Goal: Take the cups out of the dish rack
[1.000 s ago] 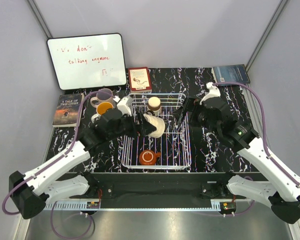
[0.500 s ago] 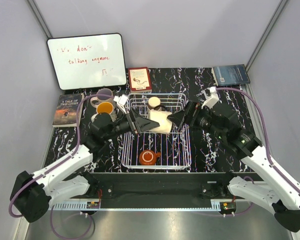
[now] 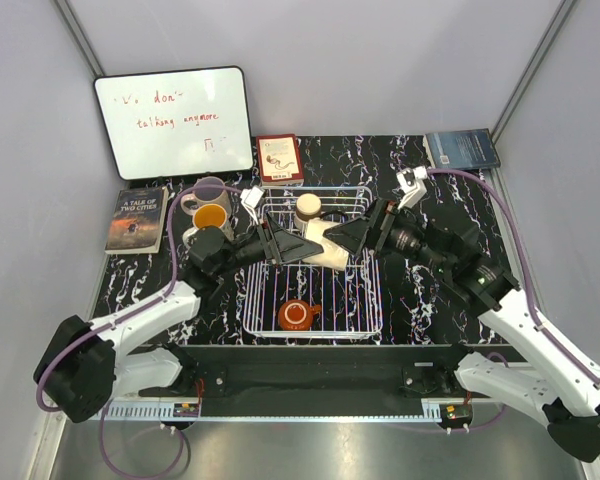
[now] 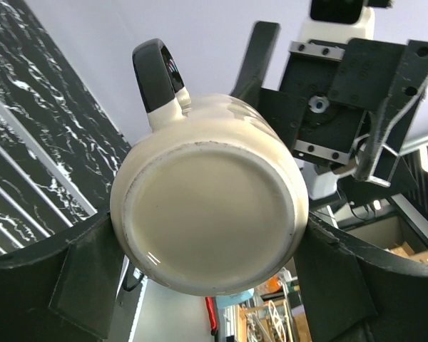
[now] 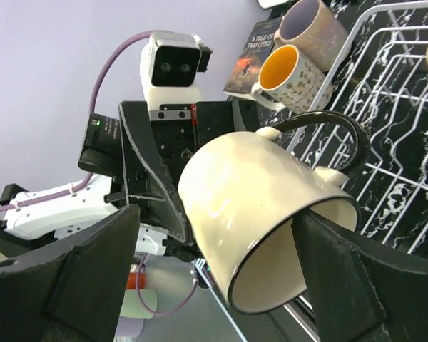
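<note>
A cream cup [image 3: 327,249] lies on its side in the air over the white wire dish rack [image 3: 365,310]. My left gripper [image 3: 302,246] is shut on it, one finger pressed to each side of its base [image 4: 210,214]. My right gripper [image 3: 342,237] faces its mouth, open: one finger [image 5: 346,274] sits at the dark rim, the other [image 5: 93,278] stands clear of the wall [image 5: 235,206]. A squat orange-red cup [image 3: 297,315] and a brown-rimmed cream cup [image 3: 308,207] stand in the rack. A pale pink cup [image 3: 209,188] and a speckled cup [image 3: 209,215] stand on the table to the rack's left.
A whiteboard [image 3: 173,120] leans on the back wall at the left. A red book [image 3: 280,158] lies behind the rack, a dark book [image 3: 137,218] at the left edge, and a blue book [image 3: 462,148] at the back right. The table top is black marble.
The left gripper has turned the cream cup onto its side and carried it slightly right. The right gripper has moved left up to the cup's mouth.
</note>
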`<action>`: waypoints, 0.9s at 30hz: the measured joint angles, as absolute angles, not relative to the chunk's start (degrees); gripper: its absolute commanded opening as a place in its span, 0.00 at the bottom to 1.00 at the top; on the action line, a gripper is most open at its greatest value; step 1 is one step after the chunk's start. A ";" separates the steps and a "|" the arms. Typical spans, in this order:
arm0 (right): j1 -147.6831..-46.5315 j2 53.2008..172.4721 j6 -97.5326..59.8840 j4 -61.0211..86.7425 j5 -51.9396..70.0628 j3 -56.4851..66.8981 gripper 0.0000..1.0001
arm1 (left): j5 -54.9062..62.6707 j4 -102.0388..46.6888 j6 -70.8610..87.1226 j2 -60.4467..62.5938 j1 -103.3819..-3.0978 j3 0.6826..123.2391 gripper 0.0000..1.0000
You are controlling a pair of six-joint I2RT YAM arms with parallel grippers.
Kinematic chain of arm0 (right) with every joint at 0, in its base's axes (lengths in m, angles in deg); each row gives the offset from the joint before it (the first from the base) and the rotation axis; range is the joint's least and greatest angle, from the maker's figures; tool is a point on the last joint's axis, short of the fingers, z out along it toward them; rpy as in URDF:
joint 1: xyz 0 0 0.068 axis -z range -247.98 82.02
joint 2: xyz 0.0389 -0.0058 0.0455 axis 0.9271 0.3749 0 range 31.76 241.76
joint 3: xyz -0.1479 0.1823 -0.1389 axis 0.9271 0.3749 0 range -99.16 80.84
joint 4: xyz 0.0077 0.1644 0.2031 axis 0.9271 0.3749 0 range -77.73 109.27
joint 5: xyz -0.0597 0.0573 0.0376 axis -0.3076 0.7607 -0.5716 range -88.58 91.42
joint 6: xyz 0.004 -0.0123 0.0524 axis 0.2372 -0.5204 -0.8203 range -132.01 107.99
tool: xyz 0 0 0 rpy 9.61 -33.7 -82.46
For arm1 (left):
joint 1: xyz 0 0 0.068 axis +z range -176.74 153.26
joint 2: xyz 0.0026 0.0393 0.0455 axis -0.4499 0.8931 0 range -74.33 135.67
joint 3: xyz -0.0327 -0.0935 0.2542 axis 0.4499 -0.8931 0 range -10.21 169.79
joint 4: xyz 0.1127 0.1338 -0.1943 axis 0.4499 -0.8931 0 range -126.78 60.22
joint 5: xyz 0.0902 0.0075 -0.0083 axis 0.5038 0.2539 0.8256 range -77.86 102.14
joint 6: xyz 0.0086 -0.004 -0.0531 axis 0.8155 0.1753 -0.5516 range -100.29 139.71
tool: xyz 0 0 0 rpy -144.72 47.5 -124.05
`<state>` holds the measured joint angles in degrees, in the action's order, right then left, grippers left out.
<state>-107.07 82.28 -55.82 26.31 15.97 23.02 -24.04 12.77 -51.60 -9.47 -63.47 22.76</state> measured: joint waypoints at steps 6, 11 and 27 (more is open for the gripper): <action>-107.07 84.53 -56.46 24.49 19.16 23.37 0.78 | -25.92 16.83 -53.74 -7.77 -63.47 22.76 0.00; -107.03 85.47 -56.67 23.90 20.56 23.37 0.68 | -26.97 19.78 -55.40 -6.32 -63.21 22.76 0.00; -106.68 88.40 -58.84 20.76 26.13 23.76 0.30 | -29.31 23.28 -56.41 -4.53 -62.73 22.76 0.00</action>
<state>-106.68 88.40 -58.84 20.76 26.13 23.76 -29.31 23.28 -56.41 -4.53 -62.73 22.76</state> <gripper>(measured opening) 0.449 0.849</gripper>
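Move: The cream cup with the black handle hangs in the air, already gripped in the left hand; its middle is about 4 cm right of that hand and 1 cm ahead. From the right hand it lies roughly 5 cm left, level fore and aft, and 2 cm lower. In the rack, the brown-and-white cup stands some 14 cm ahead of the left hand, and the red-brown cup 12 cm back and 2 cm left, both about 18 cm below it. The cream cup's mouth takes in one finger of the right hand while the other stays along the outside, as that hand goes about 3 cm left and a little down, turning some 10 degrees counter-clockwise. Its fingers close from nearly wide open to about half, either side of the cup wall. The left hand keeps its grip almost in place. ##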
